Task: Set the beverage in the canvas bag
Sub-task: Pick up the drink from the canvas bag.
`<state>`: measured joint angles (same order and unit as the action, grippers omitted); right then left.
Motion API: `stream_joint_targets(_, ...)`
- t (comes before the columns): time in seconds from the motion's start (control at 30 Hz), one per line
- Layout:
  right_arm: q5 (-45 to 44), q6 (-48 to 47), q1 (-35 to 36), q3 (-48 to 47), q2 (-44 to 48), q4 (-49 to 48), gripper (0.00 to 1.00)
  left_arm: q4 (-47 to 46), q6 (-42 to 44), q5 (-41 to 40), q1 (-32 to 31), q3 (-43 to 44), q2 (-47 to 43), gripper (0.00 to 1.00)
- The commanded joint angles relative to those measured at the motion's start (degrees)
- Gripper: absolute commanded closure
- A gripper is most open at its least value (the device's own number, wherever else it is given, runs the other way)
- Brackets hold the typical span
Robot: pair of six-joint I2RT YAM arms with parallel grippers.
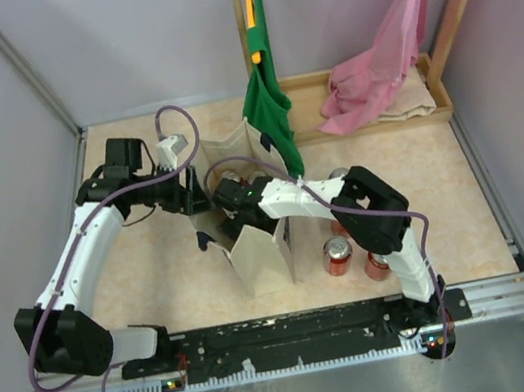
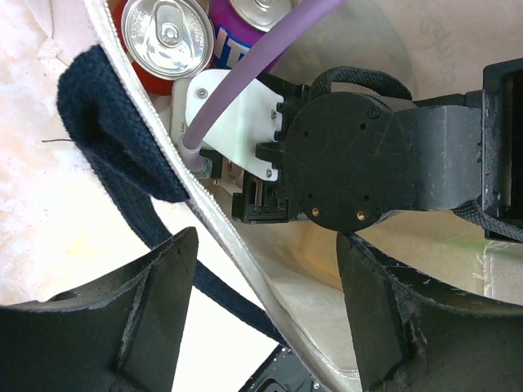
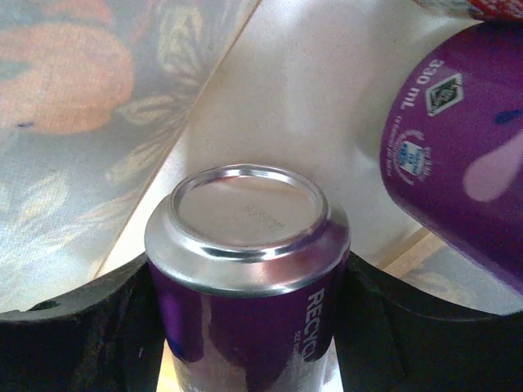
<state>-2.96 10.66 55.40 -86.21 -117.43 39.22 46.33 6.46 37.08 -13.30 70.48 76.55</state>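
The cream canvas bag (image 1: 264,252) with navy handles stands open at the table's middle. My right gripper (image 1: 231,204) reaches down into it. In the right wrist view both black fingers press the sides of a purple beverage can (image 3: 249,269), its bare metal end facing the camera. My left gripper (image 2: 268,245) is open and straddles the bag's rim (image 2: 214,219), one finger outside and one inside, with gaps on both sides. The navy handle (image 2: 114,131) hangs over the rim. Deeper in the bag lie a red can (image 2: 167,37) and another purple can (image 2: 245,33).
At least three red cans (image 1: 338,256) (image 1: 377,265) stand on the table right of the bag. A green cloth bag (image 1: 266,104) and a pink one (image 1: 381,63) hang at the back over a wooden tray (image 1: 429,108). A second purple can (image 3: 462,155) lies close to the held one.
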Motion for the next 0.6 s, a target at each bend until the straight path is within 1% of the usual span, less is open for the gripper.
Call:
stream_joint_targets(0.0,-1.3,-1.1,-0.2,-3.2,1.0,4.1,1.00,-0.3,0.9,0.8,0.2,1.9,0.1,0.25)
stream_joint_targets(0.33,-5.0,-1.1,-0.2,-6.7,9.8,3.2,1.00,-0.5,1.0,0.9,0.2,2.4,0.9,0.26)
stream_joint_targets(0.57,-6.3,-1.6,-0.1,-10.2,12.9,3.4,1.00,-0.6,1.0,1.0,0.2,2.7,1.2,0.26)
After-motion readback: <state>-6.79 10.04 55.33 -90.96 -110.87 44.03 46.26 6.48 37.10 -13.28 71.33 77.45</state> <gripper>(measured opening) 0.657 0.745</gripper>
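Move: The right hand already has the purple can gripped between its fingers, lying low in the bag. The second purple can stands or leans about 8 cm ahead and 2 cm to its right. The red can is some 11 cm ahead and 2 cm left, both middles only about 1 cm higher. From the left hand, up at the bag's rim, the gripped can lies roughly 8 cm right, 4 cm back and 17 cm below. Keeping its grip on the lying purple can, the right hand creeps slightly to its right and then lifts with growing speed, about 7 cm up off the bag's floor, drifting only a little forward. The fingers hold their gap while the wrist tips up by some 5 to 10 degrees. The left hand stays by the bag's rim, fingers apart. ##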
